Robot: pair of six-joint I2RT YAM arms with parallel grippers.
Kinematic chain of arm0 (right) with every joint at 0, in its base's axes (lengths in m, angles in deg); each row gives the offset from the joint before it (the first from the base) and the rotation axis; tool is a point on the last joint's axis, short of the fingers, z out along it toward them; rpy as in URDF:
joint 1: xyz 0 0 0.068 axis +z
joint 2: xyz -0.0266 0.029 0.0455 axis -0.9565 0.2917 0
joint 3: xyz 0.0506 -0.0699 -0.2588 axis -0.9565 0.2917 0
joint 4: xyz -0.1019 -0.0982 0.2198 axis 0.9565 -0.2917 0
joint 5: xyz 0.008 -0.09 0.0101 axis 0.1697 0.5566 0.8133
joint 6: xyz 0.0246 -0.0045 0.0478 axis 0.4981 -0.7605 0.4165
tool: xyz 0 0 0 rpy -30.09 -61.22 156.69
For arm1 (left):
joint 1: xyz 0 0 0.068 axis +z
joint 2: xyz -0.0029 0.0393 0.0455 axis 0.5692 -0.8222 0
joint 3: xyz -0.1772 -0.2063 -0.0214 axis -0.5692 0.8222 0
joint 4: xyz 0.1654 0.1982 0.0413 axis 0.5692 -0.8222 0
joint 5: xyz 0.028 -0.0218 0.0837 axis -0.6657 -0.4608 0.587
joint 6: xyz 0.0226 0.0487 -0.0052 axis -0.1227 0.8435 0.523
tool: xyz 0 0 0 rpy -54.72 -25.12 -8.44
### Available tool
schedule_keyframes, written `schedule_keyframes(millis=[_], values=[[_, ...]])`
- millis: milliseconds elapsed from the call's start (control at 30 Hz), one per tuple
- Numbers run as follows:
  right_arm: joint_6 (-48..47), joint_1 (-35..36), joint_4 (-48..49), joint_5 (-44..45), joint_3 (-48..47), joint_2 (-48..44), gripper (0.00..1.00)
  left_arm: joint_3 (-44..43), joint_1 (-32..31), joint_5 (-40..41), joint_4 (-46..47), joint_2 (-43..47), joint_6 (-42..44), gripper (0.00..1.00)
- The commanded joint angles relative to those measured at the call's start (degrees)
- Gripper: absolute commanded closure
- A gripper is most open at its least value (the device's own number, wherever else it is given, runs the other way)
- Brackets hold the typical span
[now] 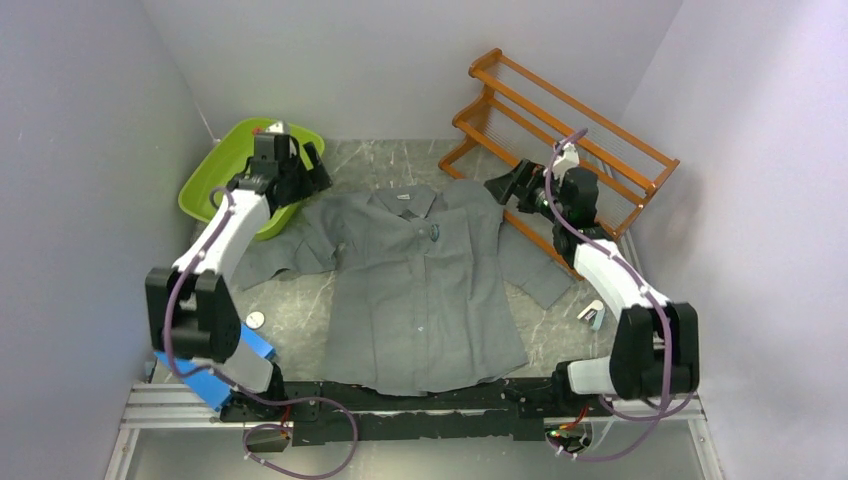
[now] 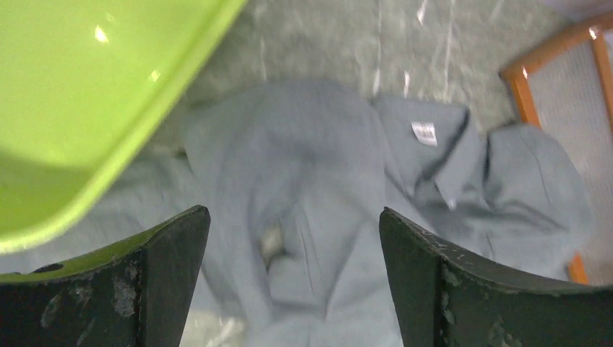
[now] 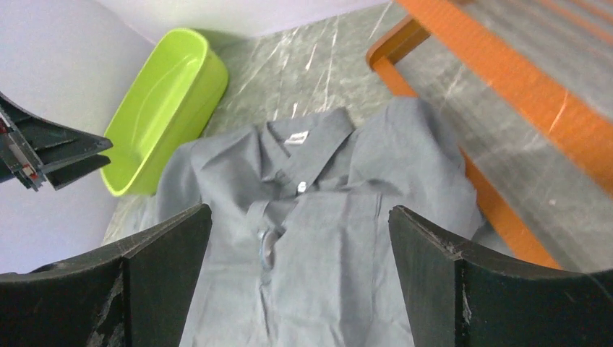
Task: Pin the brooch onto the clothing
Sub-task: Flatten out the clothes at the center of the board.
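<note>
The clothing (image 1: 425, 300), a dark-grey collared shirt, lies spread face up on the table, collar towards the back. The brooch (image 1: 437, 232), a small oval with a bluish rim, sits on the chest just below the collar and also shows as the brooch (image 3: 268, 248) by the button strip. Whether its pin goes through the cloth I cannot tell. My left gripper (image 1: 303, 165) hangs open above the shirt's left shoulder; the shirt (image 2: 318, 188) shows blurred under the left gripper (image 2: 295, 217). My right gripper (image 1: 505, 187) is open over the right shoulder, with the shirt (image 3: 347, 275) below the right gripper (image 3: 300, 213). Neither holds anything.
A lime-green basin (image 1: 215, 175) stands at the back left, right beside my left gripper. An orange wooden rack (image 1: 570, 130) stands at the back right, behind my right arm. A small white disc (image 1: 256, 320) lies left of the shirt and a small pale object (image 1: 593, 313) lies to its right.
</note>
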Motion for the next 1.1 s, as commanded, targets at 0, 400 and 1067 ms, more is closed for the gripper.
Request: schedule_keyframes(millis=[0, 400, 1067], values=[[0.6, -0.1, -3.9, -2.8, 7.9, -7.2, 0.03, 10.4, -2.1, -5.6, -1.7, 12.6, -5.2, 0.08], [3.9, -0.3, -24.2, 5.6, 22.2, -18.7, 0.07, 45.5, -4.9, -10.9, -11.0, 31.4, -25.3, 0.17], [12.9, -0.3, -17.1, -2.8, 34.2, -5.0, 0.98, 49.3, -14.1, -9.9, -9.6, 24.9, -29.1, 0.93]])
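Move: Down and back from the left hand, the clothing's left side edge near the hem lies about 28 cm back, 6 cm right and 18 cm below; the left sleeve is 12 cm back and 2 left, the green basin 4 ahead and 7 left. From the right hand, its right side edge is 18 cm straight back and 21 below, with the right sleeve 12 back and 6 right, the brooch 5 back and 10 left. Swooping back off the far end, both open hands drop towards the clothing's two side edges: the left travels some 28 cm back and 17 down, ending with a slight drift right, the right roughly 18 back and 20 down. Both wrists tip steeply downward, and the fingers close nearly shut at the cloth, each starting to pinch its edge. ##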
